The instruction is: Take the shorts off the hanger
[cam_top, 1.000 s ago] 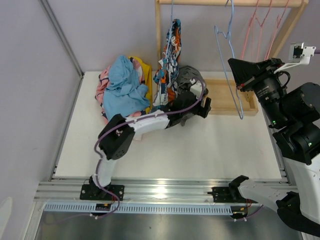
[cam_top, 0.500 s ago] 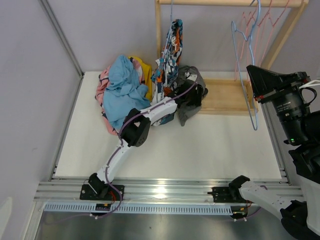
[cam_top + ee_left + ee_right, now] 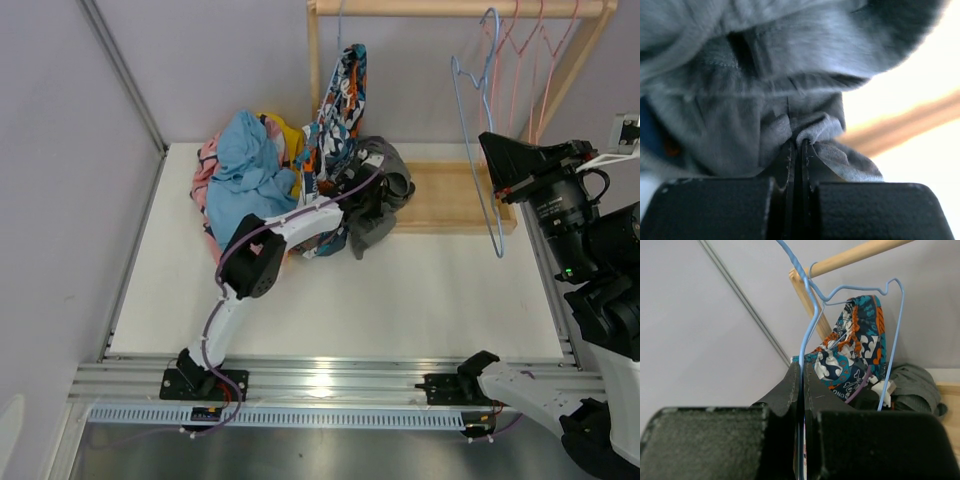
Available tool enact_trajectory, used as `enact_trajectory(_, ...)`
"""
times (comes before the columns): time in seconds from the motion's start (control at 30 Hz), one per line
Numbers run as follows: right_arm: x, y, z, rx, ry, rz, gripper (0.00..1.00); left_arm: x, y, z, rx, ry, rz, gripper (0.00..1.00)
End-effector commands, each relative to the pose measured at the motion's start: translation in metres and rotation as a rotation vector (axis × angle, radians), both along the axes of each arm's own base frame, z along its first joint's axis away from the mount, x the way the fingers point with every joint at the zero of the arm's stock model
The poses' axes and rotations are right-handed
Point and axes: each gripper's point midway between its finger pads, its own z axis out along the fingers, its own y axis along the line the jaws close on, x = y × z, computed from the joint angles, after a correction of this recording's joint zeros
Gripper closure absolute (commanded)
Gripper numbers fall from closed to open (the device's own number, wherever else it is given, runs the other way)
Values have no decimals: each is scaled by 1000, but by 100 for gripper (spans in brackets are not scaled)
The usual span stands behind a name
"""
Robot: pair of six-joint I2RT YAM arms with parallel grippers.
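The grey shorts [image 3: 388, 168] lie crumpled at the foot of the wooden rack, and my left gripper [image 3: 374, 196] is shut on a fold of them. In the left wrist view the fingertips [image 3: 797, 146] pinch the grey shorts [image 3: 765, 100], which fill the frame. The blue-orange-white print shorts [image 3: 340, 100] hang by the rack post. Light blue shorts [image 3: 245, 165], yellow shorts [image 3: 286, 137] and pink shorts [image 3: 206, 166] lie piled at the left. My right gripper [image 3: 492, 150] is shut on a bare blue wire hanger [image 3: 478, 120], held up at the right. The right wrist view shows the gripper [image 3: 801, 367] clamping that hanger [image 3: 812, 305].
The wooden rack's top rail [image 3: 450, 6] carries pink wire hangers [image 3: 530, 50] at the right. Its post [image 3: 318, 70] and flat base [image 3: 450, 195] stand at the back of the white table [image 3: 430, 290]. Purple walls close in on the left and back.
My left gripper has gone from open to shut on the grey shorts and drawn slightly back left. My right arm swung the blue hanger to the right, then a little back.
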Motion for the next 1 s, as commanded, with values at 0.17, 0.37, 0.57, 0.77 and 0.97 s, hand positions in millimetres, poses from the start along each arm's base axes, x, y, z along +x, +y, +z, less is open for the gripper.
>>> enact_trajectory(0.17,14,-5,14,-9,-29,-70,100,-155,4,294,-168,-333,-212,100)
enact_trajectory(0.37,27,1,12,-11,0,-80,100,-211,82,433,-321,-494,-196,100)
enact_trajectory(0.57,31,5,-6,5,44,-68,100,-233,192,516,-315,-714,-12,100)
enact_trajectory(0.77,40,7,-18,-12,66,-83,100,-223,270,546,-221,-835,170,100)
enact_trajectory(0.97,57,10,-20,-34,67,-100,100,-215,333,575,-106,-970,381,99)
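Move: The grey shorts are already pinched in the left hand, low over the table. Their place, the clothes pile topped by the blue shorts, is about 30 cm to the left and 5 cm ahead at much the same height. The patterned shorts hang some 8 cm left, 3 ahead and 20 above; the wooden tray is 20 cm right, 3 ahead. From the right hand, holding the blue hanger, the rail's middle is roughly 27 cm ahead, 4 left, slightly below. The grey shorts are hoisted by the still-shut left fingers: up about 55 cm and back some 22, clear of the patterned shorts, then curving left about 30 until level sideways with the pile, the wrist tipping up some 50 degrees. The right hand keeps its pinch on the empty blue hanger and eases about 5 cm forward towards the rail, then also down 3. ##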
